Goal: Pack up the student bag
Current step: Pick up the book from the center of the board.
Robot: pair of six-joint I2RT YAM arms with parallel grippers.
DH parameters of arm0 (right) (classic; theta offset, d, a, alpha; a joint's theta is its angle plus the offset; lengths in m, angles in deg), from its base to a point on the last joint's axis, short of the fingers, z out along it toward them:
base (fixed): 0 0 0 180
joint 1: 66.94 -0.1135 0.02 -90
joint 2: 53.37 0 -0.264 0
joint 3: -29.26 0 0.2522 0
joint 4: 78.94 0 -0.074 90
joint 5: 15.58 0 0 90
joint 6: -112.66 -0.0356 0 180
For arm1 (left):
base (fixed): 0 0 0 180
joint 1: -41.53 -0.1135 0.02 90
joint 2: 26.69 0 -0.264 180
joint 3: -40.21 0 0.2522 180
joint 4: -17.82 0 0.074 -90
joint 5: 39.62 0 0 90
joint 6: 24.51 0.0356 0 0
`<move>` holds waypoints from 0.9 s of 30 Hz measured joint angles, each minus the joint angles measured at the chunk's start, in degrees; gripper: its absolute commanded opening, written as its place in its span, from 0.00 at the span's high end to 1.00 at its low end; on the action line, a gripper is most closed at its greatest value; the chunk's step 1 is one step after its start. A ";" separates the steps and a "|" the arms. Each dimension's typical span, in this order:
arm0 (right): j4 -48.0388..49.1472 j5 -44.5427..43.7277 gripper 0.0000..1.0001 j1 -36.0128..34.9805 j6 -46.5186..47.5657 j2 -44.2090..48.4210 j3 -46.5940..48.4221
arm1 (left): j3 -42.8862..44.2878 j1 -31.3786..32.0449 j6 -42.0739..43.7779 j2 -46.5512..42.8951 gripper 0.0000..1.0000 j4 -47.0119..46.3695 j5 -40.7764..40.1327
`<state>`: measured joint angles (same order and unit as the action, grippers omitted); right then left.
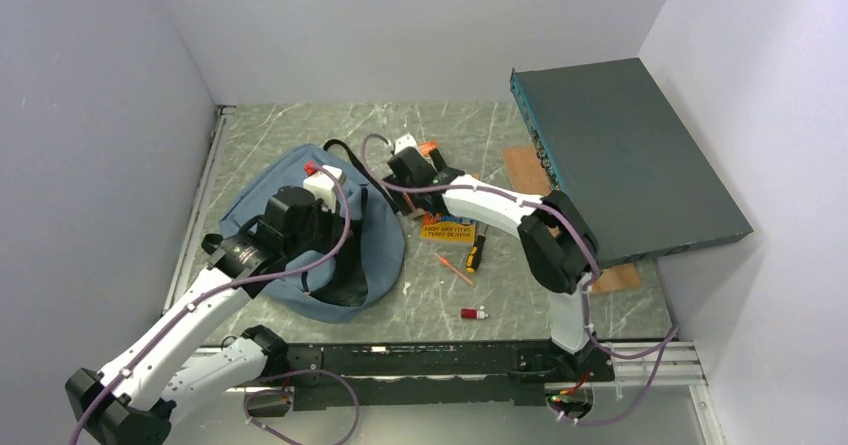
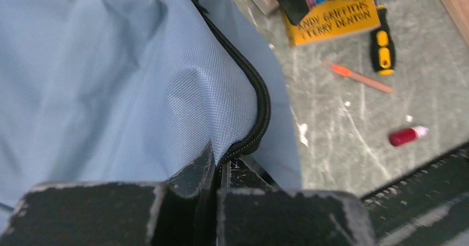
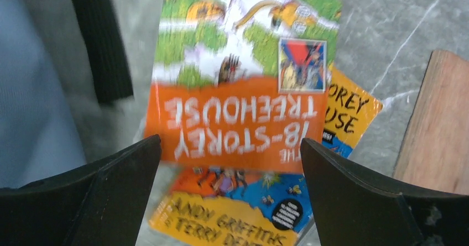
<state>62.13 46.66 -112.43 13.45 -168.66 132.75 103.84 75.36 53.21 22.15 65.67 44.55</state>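
The student bag (image 1: 300, 215) is a dusty-blue backpack lying on the left half of the table. My left gripper (image 2: 221, 166) is shut on the bag's fabric right at its black zipper (image 2: 260, 102); in the top view the left gripper (image 1: 335, 200) sits over the bag's right side. My right gripper (image 3: 229, 144) stands open just right of the bag, over two books. An orange book (image 3: 238, 119) shows blurred between its fingers, on top of a yellow book (image 3: 232, 218). Neither finger touches the orange book.
On the table right of the bag lie a yellow-handled screwdriver (image 1: 476, 250), an orange pencil (image 1: 455, 265) and a small red item (image 1: 473, 313). A dark teal flat box (image 1: 630, 155) fills the back right, resting on a wooden board (image 1: 525, 170). A black strap (image 3: 99, 41) lies beside the books.
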 measured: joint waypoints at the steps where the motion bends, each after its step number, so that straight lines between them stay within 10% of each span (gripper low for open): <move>1: 3.32 1.16 0.01 -0.24 2.95 2.05 -4.68 | -0.66 -0.04 -1.68 0.33 1.00 -0.04 1.27; 8: 26.91 8.81 0.01 -3.78 28.55 11.89 -30.77 | -13.14 -0.07 -16.46 -2.45 1.00 -0.63 6.23; 27: 44.89 9.05 0.04 -5.62 62.25 6.14 -33.38 | -20.00 -0.07 -35.69 -15.63 1.00 3.93 -2.69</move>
<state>107.02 55.70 -118.05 75.70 -162.51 99.37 83.84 75.29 17.52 6.52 69.60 41.86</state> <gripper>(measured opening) 0.971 0.033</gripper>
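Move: Open above the near end of the treehouse book, the right hand has that book's middle about 8 cm ahead and some 7 cm below. The yellow book sits partly under it, about 2 cm back and 6 cm right of the hand; the bag's middle is roughly 28 cm left and 10 cm back. From the left hand, already gripping the bag's zipped edge, the bag mouth is about 12 cm below and 3 cm right, the treehouse book some 30 cm ahead and 24 cm right. Swinging back about 6 cm while sinking some 4 cm, the right hand then eases a little forward and left, ending low by the near left corner of the treehouse book; it turns counter-clockwise some 50 degrees, its left side dipping, fingers still wide open. The left hand keeps its pinch on the zipped edge, drawing it down and back, then rises slightly with a rightward roll. ##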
